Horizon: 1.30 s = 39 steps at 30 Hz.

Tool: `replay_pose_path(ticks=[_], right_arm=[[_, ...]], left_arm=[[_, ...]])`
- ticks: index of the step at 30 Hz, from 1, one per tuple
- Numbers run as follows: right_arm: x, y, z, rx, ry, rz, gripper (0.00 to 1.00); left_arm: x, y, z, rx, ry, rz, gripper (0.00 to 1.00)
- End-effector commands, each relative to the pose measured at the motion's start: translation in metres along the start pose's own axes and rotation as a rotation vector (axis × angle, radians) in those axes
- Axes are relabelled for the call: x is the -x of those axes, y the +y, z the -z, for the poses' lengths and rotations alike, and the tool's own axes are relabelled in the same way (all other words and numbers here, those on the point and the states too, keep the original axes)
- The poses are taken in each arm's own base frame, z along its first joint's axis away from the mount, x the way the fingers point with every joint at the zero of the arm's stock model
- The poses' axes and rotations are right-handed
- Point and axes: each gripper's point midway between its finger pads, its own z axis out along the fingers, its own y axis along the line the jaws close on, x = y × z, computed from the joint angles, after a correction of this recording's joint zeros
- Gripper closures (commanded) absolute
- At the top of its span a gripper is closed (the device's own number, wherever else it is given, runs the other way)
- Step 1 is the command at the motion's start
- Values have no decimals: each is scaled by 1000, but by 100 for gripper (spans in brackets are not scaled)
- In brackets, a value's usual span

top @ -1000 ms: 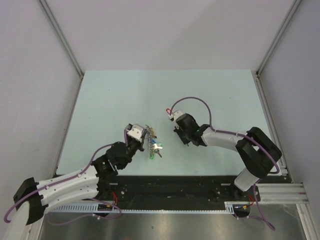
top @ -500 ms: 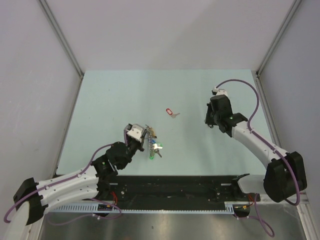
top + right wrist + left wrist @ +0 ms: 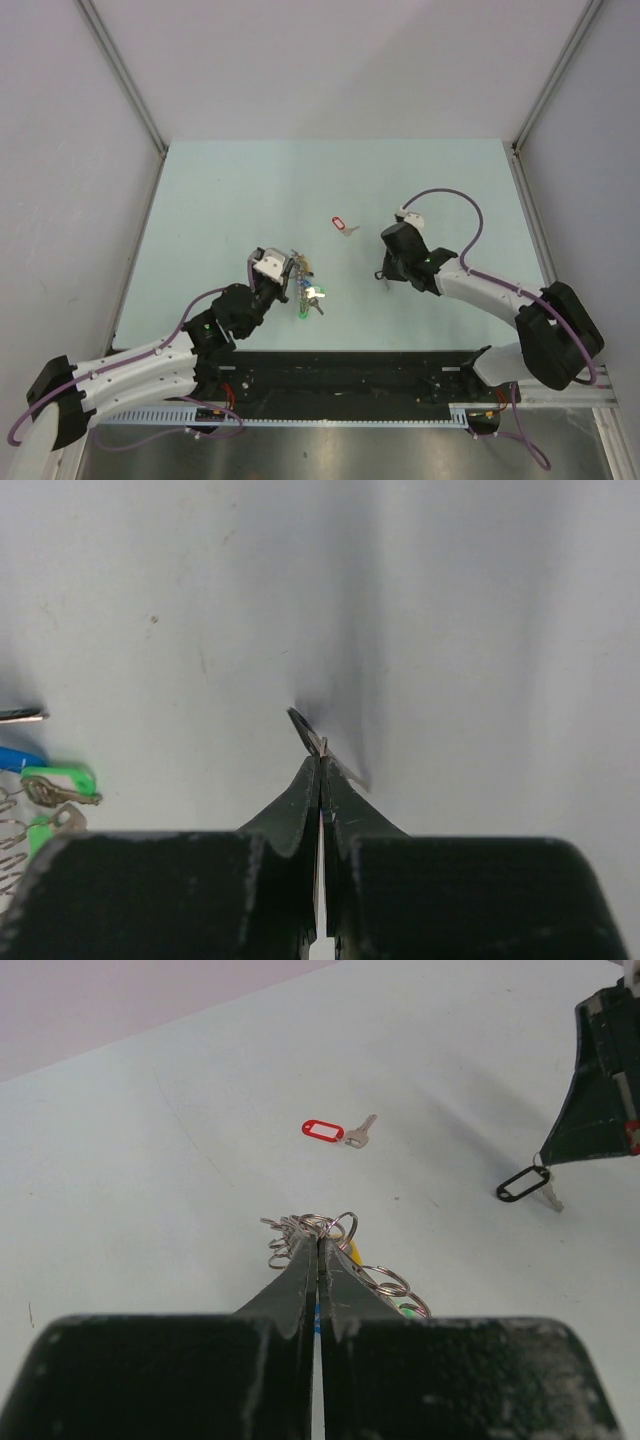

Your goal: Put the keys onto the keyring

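My left gripper (image 3: 291, 270) is shut on the keyring (image 3: 303, 283), a bunch of wire with small split loops and green and blue tags, held well above the table. In the left wrist view the loops (image 3: 318, 1228) crowd round my shut fingertips; the hoop's wire is mostly hidden. My right gripper (image 3: 383, 272) is shut on a black-tagged key (image 3: 523, 1184) that hangs just above the table; the tag (image 3: 304, 728) sticks out past its tips (image 3: 320, 759). A red-tagged key (image 3: 342, 224) lies loose on the table, between and beyond the two grippers.
The pale green table (image 3: 220, 200) is walled at the left, the right and the back. The right arm's purple cable (image 3: 445, 195) arcs above its wrist. Green (image 3: 57, 780) and blue (image 3: 15, 758) tags of the bunch show at the left of the right wrist view.
The right arm swung out to the right, then came back toward the middle, nearer the front. The left gripper, the bunch and the red-tagged key have not moved.
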Motion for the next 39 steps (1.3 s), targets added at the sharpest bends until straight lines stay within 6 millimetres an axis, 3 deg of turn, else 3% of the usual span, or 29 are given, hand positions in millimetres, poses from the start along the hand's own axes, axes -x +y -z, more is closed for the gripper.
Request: replay_pose_path(ticks=[1, 10, 14, 23, 28, 32, 39], right_arm=[[-3, 30, -6, 43, -45, -80, 100], [-41, 68, -14, 126, 44, -87, 100], [-25, 47, -14, 59, -12, -57, 100], [63, -49, 0, -136, -197, -119, 100], [89, -95, 2, -281, -278, -103, 100], [84, -97, -7, -292, -254, -93, 100], [48, -72, -20, -285, -180, -74, 100]], left_arm=[[29, 0, -1, -7, -96, 32, 99], [30, 1, -1, -3, -97, 30, 99], [29, 1, -1, -1, -97, 30, 100], [30, 1, -1, -4, -99, 32, 99], [30, 0, -1, -6, -99, 34, 100], [30, 0, -1, -4, -97, 33, 100], [29, 0, -1, -7, -96, 31, 100]])
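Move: Hanging from the left fingers, the keyring with its keys has its middle about 7 cm below the left hand and 1 cm to its right, neither ahead nor back. From the right hand, which already holds the black-tagged key, the keyring's middle is roughly 23 cm left, 4 cm back and 4 cm higher. The red-tagged key lies on the table about 12 cm left, 18 cm ahead and 6 cm below the right hand. Swinging the black-tagged key in its shut fingers, the right hand first goes some 6 cm left with a little back and down, towards the keyring, then reverses fast, sweeping about 16 cm right and 8 cm forward while rising, away from the keyring; it turns some 15 to 20 degrees clockwise and ends easing slightly left and down. The left hand stays still, keeping its pinch on the keyring. ##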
